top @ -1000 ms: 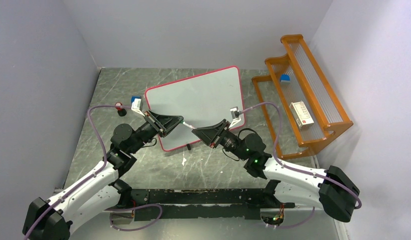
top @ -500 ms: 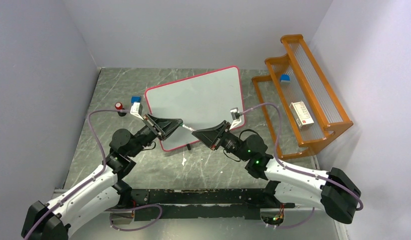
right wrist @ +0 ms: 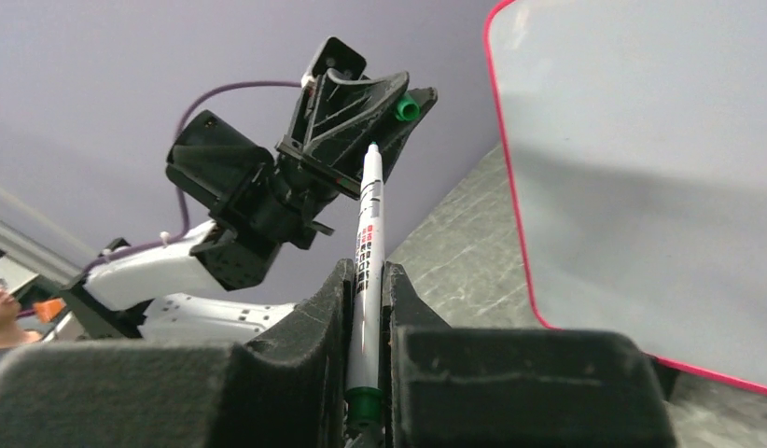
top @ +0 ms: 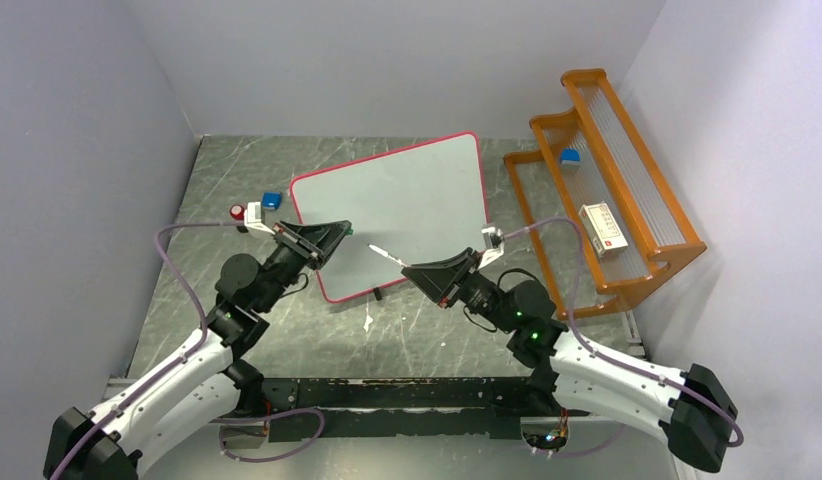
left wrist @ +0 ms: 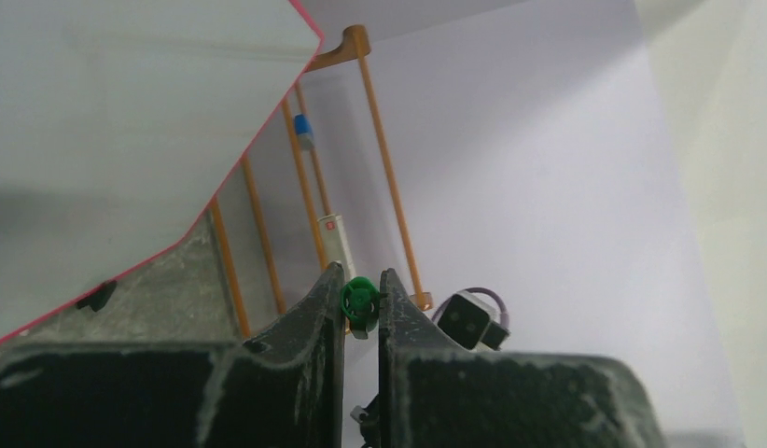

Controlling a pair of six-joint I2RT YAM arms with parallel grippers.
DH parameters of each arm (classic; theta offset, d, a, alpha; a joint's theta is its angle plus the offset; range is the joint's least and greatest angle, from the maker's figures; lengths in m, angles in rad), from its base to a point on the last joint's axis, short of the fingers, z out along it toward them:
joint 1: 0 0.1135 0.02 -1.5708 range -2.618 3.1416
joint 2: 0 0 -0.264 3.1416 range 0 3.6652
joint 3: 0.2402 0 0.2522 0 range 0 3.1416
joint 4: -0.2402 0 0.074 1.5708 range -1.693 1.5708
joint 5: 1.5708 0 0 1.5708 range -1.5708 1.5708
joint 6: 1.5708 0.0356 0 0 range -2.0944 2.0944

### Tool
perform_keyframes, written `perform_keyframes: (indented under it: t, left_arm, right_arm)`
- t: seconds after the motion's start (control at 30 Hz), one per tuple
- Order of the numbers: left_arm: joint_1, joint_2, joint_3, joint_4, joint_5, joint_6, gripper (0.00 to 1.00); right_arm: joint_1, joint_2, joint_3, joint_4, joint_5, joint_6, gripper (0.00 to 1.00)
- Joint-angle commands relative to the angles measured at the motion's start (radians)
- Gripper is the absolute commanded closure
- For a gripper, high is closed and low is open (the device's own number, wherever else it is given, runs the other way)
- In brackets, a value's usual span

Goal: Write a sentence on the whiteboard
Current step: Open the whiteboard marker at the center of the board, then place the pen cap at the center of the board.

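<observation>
The whiteboard (top: 407, 195), white with a pink-red frame, lies tilted in the middle of the table; its face is blank and no sentence is in view. My left gripper (top: 343, 232) hovers over the board's near left corner, shut on a green marker cap (left wrist: 360, 301). My right gripper (top: 407, 268) hangs over the board's near edge, shut on a white marker (right wrist: 369, 233) with a green end. The marker's bare tip (top: 373, 248) points toward the left gripper, a short gap away from the cap (right wrist: 405, 108). The whiteboard (right wrist: 660, 168) fills the right of the right wrist view.
An orange wooden rack (top: 607, 190) stands at the right and holds a small blue item (top: 570, 156) and a white box (top: 602, 230). A blue block (top: 271, 200) and a red-topped object (top: 237, 212) sit left of the board. A white scrap (top: 368, 322) lies on the table nearer me.
The two grippers have drawn apart. The cap has come off the marker: the left gripper moved left with the cap, the right gripper moved right with the marker.
</observation>
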Motion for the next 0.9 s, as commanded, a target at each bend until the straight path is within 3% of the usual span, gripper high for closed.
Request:
perform_keyframes:
  t: [0.0, 0.23, 0.37, 0.6, 0.87]
  left_arm:
    - [0.006, 0.032, 0.098, -0.162, 0.084, 0.171, 0.95]
    - [-0.008, 0.109, 0.215, -0.563, 0.180, 0.538, 0.95]
    - [-0.097, 0.162, 0.272, -0.756, 0.097, 0.690, 0.95]
    - [-0.390, 0.345, 0.355, -0.879, -0.110, 0.785, 0.95]
    - [-0.548, 0.634, 0.454, -0.957, -0.202, 0.852, 0.95]
  right_arm:
    - [-0.011, -0.095, 0.016, -0.158, 0.113, -0.106, 1.00]
    - [-0.011, -0.213, 0.063, -0.366, 0.287, -0.293, 1.00]
    - [-0.012, -0.245, 0.079, -0.435, 0.356, -0.373, 1.00]
    - [-0.012, -0.283, 0.118, -0.522, 0.447, -0.458, 1.00]
    - [-0.012, -0.375, 0.157, -0.648, 0.572, -0.528, 1.00]
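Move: The left hand, already gripping the green cap, has the bare table in front of the whiteboard about 10 cm back, 8 cm right and 29 cm below; the board clip lies 1 cm back, 4 cm right and 28 cm below. From the right hand, already holding the uncapped marker, the whiteboard's centre is roughly 20 cm ahead, 2 cm left and 18 cm below. Left lowers the cap some 20 cm towards the table, back and right; right carries marker rightwards, turning clockwise. ##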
